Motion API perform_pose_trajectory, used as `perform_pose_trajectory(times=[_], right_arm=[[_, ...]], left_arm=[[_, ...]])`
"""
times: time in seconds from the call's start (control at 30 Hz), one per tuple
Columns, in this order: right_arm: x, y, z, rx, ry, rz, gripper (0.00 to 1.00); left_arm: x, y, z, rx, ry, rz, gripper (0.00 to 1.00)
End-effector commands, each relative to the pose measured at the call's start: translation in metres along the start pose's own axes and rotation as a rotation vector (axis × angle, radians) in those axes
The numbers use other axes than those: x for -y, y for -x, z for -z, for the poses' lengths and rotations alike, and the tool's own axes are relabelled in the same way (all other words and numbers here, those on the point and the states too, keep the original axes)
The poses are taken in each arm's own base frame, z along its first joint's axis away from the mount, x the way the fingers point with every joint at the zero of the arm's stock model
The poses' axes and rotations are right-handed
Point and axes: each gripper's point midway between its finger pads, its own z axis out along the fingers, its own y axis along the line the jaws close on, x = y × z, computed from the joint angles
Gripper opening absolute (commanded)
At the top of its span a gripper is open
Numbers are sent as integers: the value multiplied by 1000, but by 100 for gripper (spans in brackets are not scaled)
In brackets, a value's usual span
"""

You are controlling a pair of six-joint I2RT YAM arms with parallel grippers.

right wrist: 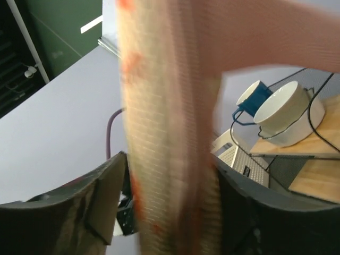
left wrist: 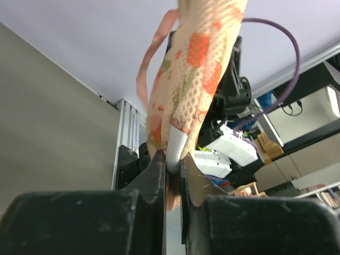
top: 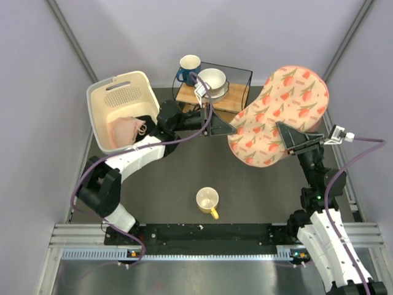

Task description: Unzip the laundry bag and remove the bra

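The laundry bag (top: 279, 114), beige-pink with red-orange prints, hangs lifted above the table between both grippers. My left gripper (top: 232, 130) is shut on its lower left edge; in the left wrist view the jaws (left wrist: 172, 156) pinch the cloth by a white tag (left wrist: 176, 144), and the bag (left wrist: 194, 69) rises above them. My right gripper (top: 282, 130) is opening at the bag's lower right edge; in the right wrist view (right wrist: 170, 159) the blurred bag (right wrist: 164, 106) fills the gap between the fingers. The pale peach bra (top: 126, 129) lies crumpled in the white basket (top: 107, 92), next to a black garment (top: 145, 120).
A yellow mug (top: 207, 201) stands on the table at the front centre. Behind, a wire rack (top: 242, 77) holds a wooden board with a white bowl (top: 212, 80); a blue mug (top: 189, 64) stands beside it. Grey walls close in on both sides.
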Motion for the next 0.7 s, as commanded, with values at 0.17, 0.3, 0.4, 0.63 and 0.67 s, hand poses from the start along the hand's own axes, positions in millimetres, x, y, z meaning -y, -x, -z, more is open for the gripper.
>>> perform_pose_trajectory(times=[0.17, 0.3, 0.4, 0.63, 0.67], right_arm=[[15, 4, 36, -198, -309, 497, 96], [6, 18, 59, -267, -354, 768, 99], [3, 15, 66, -320, -327, 854, 99], [-19, 20, 49, -381, -221, 1014, 98], [-15, 9, 42, -452, -188, 995, 96]], left_arm=[[-10, 35, 38, -162, 360, -364, 0], [-16, 34, 52, -246, 439, -486, 0], [-26, 33, 60, -302, 473, -575, 0], [-37, 33, 73, -435, 539, -721, 0], [-38, 31, 75, -450, 545, -730, 0]])
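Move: The left hand pinches the laundry bag's left end; the bag's middle lies about 12 cm to its right, 3 cm ahead and slightly above. From the same hand, the wire shelf stands some 25 cm ahead, 5 cm left; the yellow-handled cup roughly 11 cm back, 7 cm left, both well below. The bag's middle is about 5 cm ahead of the right hand and 1 cm left, nearly level, with cloth still between its parting fingers. Back and to the right, some 5 cm, the right hand withdraws from the laundry bag, spreading its already parting fingers wide and rolling its left side down about 50 degrees. The left hand keeps its pinch, carrying the bag forward, then left and finally down while rolling and tipping its fingers from slightly upward to below level. ##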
